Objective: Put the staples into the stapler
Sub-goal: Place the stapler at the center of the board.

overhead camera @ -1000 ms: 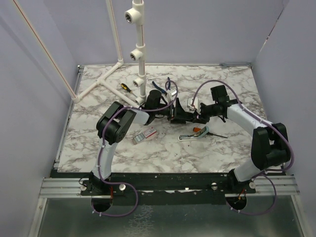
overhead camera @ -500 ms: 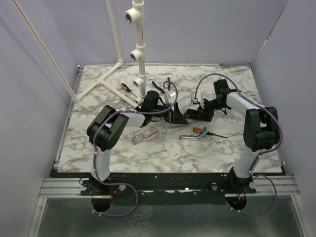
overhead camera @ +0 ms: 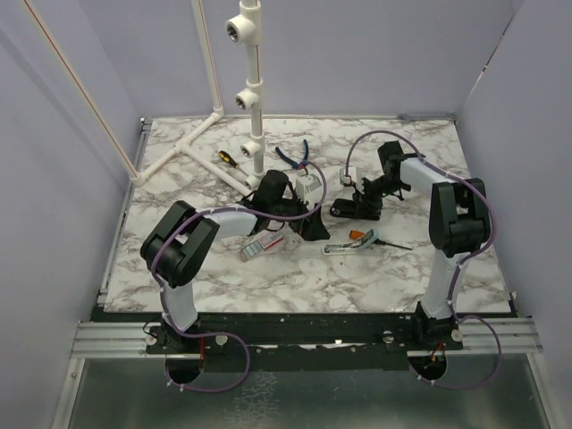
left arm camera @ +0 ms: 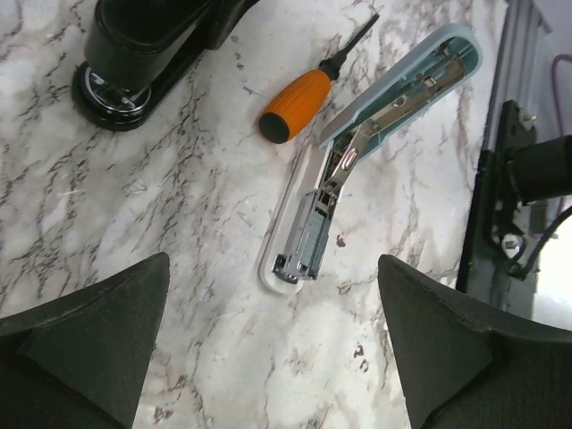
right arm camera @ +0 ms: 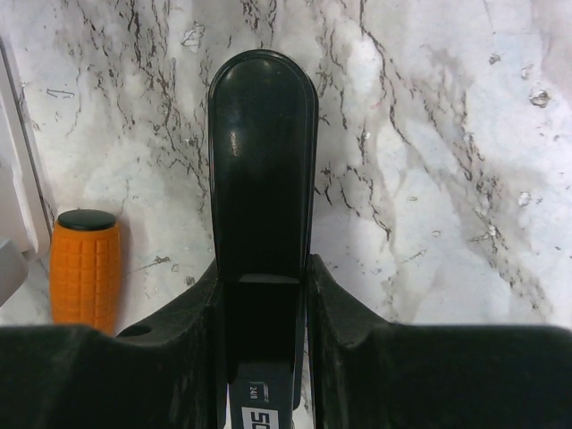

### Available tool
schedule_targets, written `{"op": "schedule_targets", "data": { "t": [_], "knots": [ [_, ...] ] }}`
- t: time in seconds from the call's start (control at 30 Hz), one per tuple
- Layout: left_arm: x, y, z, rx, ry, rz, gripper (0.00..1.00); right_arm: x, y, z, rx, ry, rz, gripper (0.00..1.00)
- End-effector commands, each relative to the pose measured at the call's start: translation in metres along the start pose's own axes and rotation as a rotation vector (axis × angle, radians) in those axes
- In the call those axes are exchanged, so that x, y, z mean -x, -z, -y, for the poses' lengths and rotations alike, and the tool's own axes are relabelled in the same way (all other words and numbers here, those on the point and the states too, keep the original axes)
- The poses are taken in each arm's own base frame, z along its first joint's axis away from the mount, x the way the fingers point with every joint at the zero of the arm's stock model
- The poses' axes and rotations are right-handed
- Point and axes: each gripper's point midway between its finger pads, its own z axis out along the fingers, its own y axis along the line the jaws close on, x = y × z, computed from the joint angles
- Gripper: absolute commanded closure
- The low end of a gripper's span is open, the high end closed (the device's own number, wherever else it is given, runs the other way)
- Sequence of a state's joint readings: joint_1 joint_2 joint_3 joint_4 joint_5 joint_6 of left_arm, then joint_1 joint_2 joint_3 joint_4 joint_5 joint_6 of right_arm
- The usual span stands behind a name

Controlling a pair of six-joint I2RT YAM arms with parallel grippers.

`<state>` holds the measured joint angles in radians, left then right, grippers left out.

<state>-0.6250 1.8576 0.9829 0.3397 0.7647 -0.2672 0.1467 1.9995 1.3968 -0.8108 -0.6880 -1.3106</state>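
The slim black stapler (overhead camera: 344, 211) lies low over the marble mid-table, and my right gripper (overhead camera: 362, 198) is shut on it. In the right wrist view the fingers (right arm camera: 344, 304) press both sides of the stapler (right arm camera: 262, 161), just behind its rounded end. My left gripper (overhead camera: 308, 223) sits just left of it, open and holding nothing. Its view shows open jaws (left arm camera: 273, 304) over bare marble, with the stapler (left arm camera: 143, 54) at the top left. The staples box (overhead camera: 262, 246), white with a red mark, lies on the table beside the left arm.
A pale teal bar (left arm camera: 375, 134), hinged open with metal parts inside, lies next to an orange-handled screwdriver (left arm camera: 295, 105), near the stapler. White pipe frame (overhead camera: 250, 98), a yellow screwdriver (overhead camera: 229, 158) and blue pliers (overhead camera: 290, 156) stand at the back.
The two grippers met mid-table a second ago. My left gripper has opened wide and drawn back to the left. The right has lowered the stapler.
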Motion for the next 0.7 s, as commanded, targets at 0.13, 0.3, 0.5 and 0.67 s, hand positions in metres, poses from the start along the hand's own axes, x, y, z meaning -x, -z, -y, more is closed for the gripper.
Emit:
{"op": "schedule_targets", "data": {
  "t": [0.13, 0.3, 0.5, 0.67],
  "knots": [
    [-0.014, 0.034, -0.013, 0.174, -0.309, -0.080, 0.01, -0.001, -0.006, 0.000, -0.041, -0.026, -0.023, 0.45],
    [-0.012, 0.047, -0.012, 0.221, -0.380, -0.087, 0.01, 0.006, 0.003, 0.004, -0.098, -0.027, -0.016, 0.19],
    [-0.007, 0.057, -0.011, 0.249, -0.453, -0.083, 0.01, 0.021, 0.024, 0.004, -0.153, -0.055, -0.001, 0.00],
    [-0.007, 0.060, -0.011, 0.255, -0.480, -0.086, 0.01, 0.047, 0.051, -0.004, -0.202, -0.085, 0.070, 0.00]
  ]
}}
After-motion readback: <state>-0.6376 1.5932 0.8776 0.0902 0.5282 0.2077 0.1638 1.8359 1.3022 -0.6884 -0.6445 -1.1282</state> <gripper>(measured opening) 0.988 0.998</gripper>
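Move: The right hand holds the closed black stapler by its body, the stapler's middle about 2 cm to this hand's left, level fore and aft, and 1 cm lower, just over its resting place. From this hand the orange screwdriver handle lies 7 cm back and 2 left, the open light stapler 10 back and 5 left. From the left hand, the black stapler is about 8 cm ahead and 9 right; the staple box is level, some 16 left. Down and slightly back, about 1 cm, the right hand eases the black stapler onto the board while its fingers spread from their grip to fully open, then rises straight up some 4 cm clear of the stapler. Meanwhile the empty, open left hand draws about 5 cm left, away from the black stapler towards the staple box, rolling and dipping its fingertips. ##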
